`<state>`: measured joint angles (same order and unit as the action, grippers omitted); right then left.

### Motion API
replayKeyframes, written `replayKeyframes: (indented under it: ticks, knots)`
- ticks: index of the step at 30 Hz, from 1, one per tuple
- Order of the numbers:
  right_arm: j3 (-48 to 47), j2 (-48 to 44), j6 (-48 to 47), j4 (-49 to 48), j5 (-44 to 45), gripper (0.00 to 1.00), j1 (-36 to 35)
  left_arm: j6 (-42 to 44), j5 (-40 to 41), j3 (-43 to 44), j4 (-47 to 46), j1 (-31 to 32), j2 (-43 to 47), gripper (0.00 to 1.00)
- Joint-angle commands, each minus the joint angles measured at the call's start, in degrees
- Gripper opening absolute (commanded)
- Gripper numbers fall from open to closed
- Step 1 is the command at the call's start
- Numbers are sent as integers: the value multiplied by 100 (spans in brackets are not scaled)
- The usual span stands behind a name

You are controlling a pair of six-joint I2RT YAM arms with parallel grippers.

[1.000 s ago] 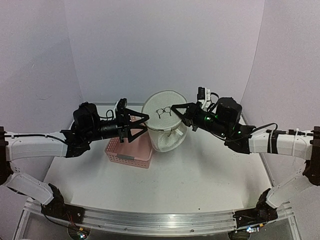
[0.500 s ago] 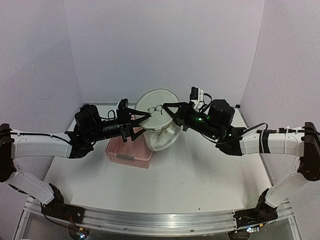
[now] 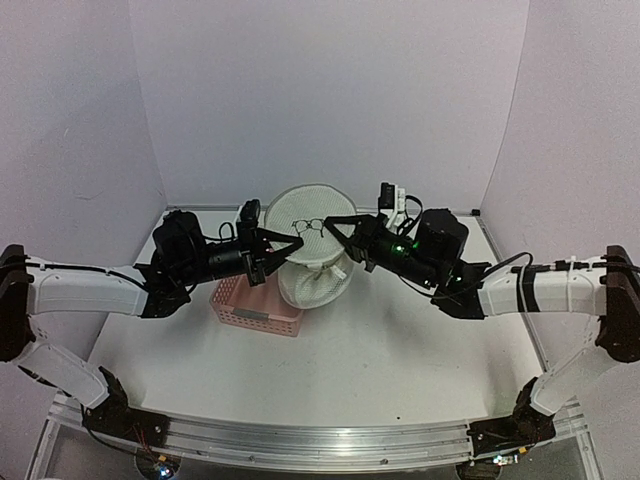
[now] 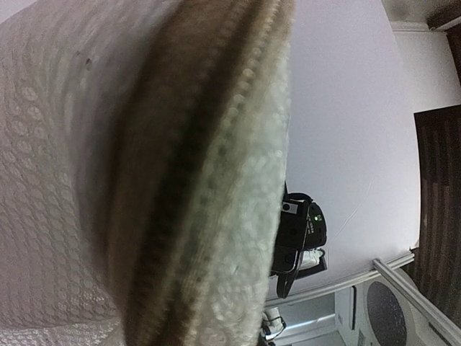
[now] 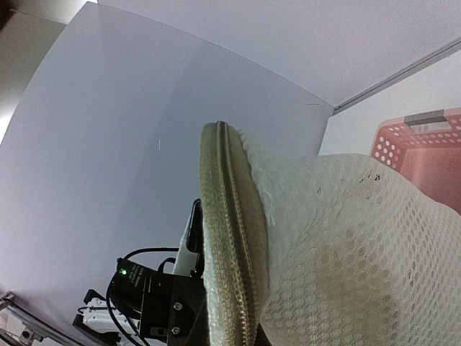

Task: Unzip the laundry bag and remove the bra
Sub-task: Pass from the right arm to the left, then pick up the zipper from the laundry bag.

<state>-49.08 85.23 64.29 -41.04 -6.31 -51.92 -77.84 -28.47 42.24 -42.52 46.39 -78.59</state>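
Observation:
The laundry bag (image 3: pixel 312 268), a white mesh drum, hangs above the table between both arms, its round face with the small black drawing (image 3: pixel 312 224) turned up toward the camera. My left gripper (image 3: pixel 297 240) is shut on the left side of its top rim. On the right side of that rim my right gripper (image 3: pixel 335 224) is shut too. The zippered hoop edge fills the left wrist view (image 4: pixel 209 180) and runs up the middle of the right wrist view (image 5: pixel 230 245), hiding both sets of fingers. The bra is hidden.
A pink slotted basket (image 3: pixel 252 305) sits on the table just below and left of the bag, and shows behind the mesh in the right wrist view (image 5: pixel 425 144). White walls close in the back and sides.
My left gripper has closed on the bag's rim. The right arm has carried the bag a little to the left and toward the left gripper, tilting its round face flatter.

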Motion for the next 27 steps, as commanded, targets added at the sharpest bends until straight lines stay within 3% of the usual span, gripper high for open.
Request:
replayKeyframes:
  ticks: [1, 5, 8, 18, 27]
  knots:
    - [113, -572, -337, -44, -15, 2, -52, 104, 33, 91, -415, 3, 43, 0]
    - [185, -972, -809, 757, 105, 46, -59, 132, 156, 55, -401, -24, 133, 0]
    - [432, -1346, -1014, 1251, 279, 66, -55, 108, 275, -12, -401, -66, 175, 0]
    - [514, -2120, -1235, 2895, 437, 68, -151, 245, 707, 60, -312, -95, 100, 0]
    - [-389, -1502, -1272, 3468, -212, 66, -579, 657, 1256, 414, 757, -95, 197, 0]
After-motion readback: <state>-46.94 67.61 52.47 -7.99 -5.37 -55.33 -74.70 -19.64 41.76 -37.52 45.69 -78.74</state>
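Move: Both hands already pinch the laundry bag by its lid. From the right hand the bag's middle is about 2 cm back, 3 to the left and 7 below, and its zip tab roughly 8 back, 3 left and 5 below. The pink basket stands some 17 cm left, 3 ahead and 26 down. From the left hand the bag's middle is about 2 cm ahead, 3 right and 7 below. The right fingers open wide and let go of the laundry bag's lid while the left ones keep theirs shut on it. The right hand pulls off about 6 cm rightward and back, then sinks and eases about 2 cm left again, still backing, its fingers tipping down some 20 degrees. The left hand carries the bag forward and down a little, turning slightly counter-clockwise. ##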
